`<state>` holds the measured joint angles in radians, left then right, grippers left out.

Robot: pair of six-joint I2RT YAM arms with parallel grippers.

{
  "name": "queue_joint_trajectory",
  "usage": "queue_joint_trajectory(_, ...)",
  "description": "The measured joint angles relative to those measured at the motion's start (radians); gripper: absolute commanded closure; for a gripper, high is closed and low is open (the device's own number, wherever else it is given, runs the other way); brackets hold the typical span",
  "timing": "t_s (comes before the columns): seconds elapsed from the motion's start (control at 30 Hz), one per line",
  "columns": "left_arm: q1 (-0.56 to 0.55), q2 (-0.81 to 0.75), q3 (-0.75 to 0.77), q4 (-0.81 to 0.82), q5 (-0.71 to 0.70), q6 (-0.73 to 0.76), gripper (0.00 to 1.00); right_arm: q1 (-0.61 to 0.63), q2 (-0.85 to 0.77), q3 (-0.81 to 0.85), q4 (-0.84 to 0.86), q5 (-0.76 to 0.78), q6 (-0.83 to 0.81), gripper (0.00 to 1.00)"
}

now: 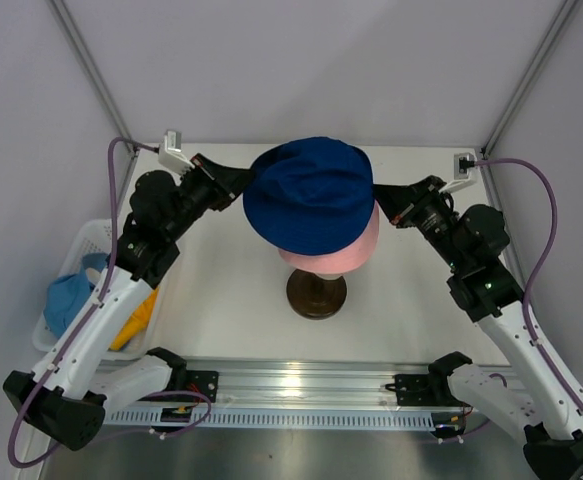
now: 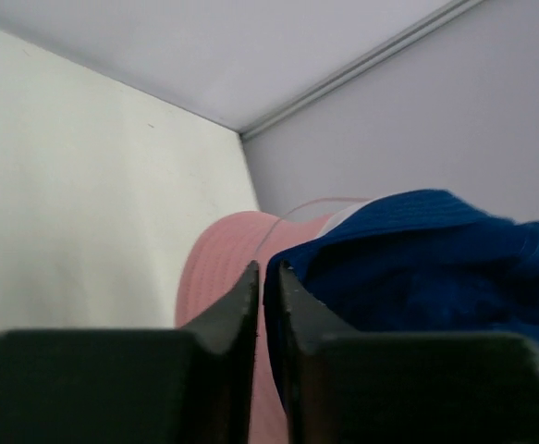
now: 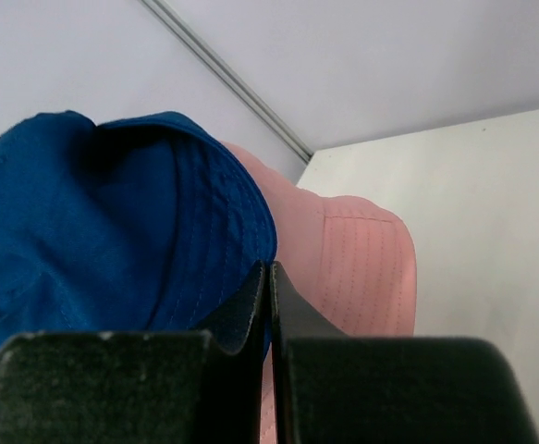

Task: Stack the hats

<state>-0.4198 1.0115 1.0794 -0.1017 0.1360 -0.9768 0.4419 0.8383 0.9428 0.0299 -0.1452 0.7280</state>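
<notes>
A navy blue hat (image 1: 311, 195) is spread over the pink hat (image 1: 359, 250), which sits on the cream mannequin head with its dark round base (image 1: 316, 293). My left gripper (image 1: 251, 182) is shut on the navy hat's left brim; in the left wrist view the blue fabric (image 2: 435, 268) runs into the narrow gap of that gripper (image 2: 267, 268), with the pink hat (image 2: 218, 273) behind. My right gripper (image 1: 383, 207) is shut on the right brim; in the right wrist view that gripper (image 3: 269, 266) pinches the blue brim (image 3: 93, 231) above the pink hat (image 3: 361, 268).
A white basket (image 1: 86, 232) stands at the table's left edge beside the left arm. It holds a light blue hat (image 1: 71, 295) and a yellow-orange hat (image 1: 136, 315). White walls close in the back and both sides.
</notes>
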Motion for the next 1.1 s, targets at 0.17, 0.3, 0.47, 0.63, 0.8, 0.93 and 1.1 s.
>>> queue_joint_trajectory(0.17, -0.001, 0.041, 0.123, -0.075, -0.013, 0.239, 0.57, -0.010, 0.077, 0.101, -0.059, -0.006, -0.082, 1.00)
queue_joint_trajectory(0.3, -0.002, 0.056, 0.240, -0.111, -0.003, 0.431, 0.38, -0.042, 0.149, 0.171, -0.092, -0.055, -0.131, 1.00)
queue_joint_trajectory(0.47, -0.003, 0.129, 0.416, -0.175, 0.021, 0.622, 0.32, -0.097, 0.278, 0.285, -0.132, -0.166, -0.174, 1.00)
queue_joint_trajectory(0.63, -0.003, 0.206, 0.517, -0.263, 0.032, 0.726, 0.29, -0.104, 0.372, 0.381, -0.169, -0.235, -0.212, 1.00)
queue_joint_trajectory(0.8, -0.004, 0.257, 0.581, -0.351, 0.068, 0.770, 0.29, -0.105, 0.385, 0.408, -0.198, -0.246, -0.240, 1.00)
queue_joint_trajectory(0.93, -0.006, 0.258, 0.596, -0.389, 0.072, 0.779, 0.27, -0.105, 0.388, 0.423, -0.222, -0.245, -0.261, 1.00)
queue_joint_trajectory(1.1, -0.008, 0.233, 0.610, -0.417, 0.042, 0.777, 0.28, -0.106, 0.396, 0.432, -0.231, -0.248, -0.270, 1.00)
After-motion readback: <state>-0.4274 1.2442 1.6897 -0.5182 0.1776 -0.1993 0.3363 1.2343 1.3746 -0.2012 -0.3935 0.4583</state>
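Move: Both hands hold the blue hat's brim at its sides. Its middle is about 12 cm right of the left hand and 4 cm back, and some 11 cm left of the right hand and 1 cm back, near hand height. The pink hat sits just below, about 13 cm right and 5 back of the left hand, 8 down; the stand's base is 12 cm right and 4 back of that hand, about 30 down. The right hand keeps its pinch on the blue brim and pulls it forward about 7 cm, edging left, then holds there with the wrist slightly turned. Meanwhile the left fingers open wide and let the brim go; that hand rises over 9 cm, dips a little, drifts slightly forward, and rolls some 45 degrees clockwise seen from behind the wrist. ##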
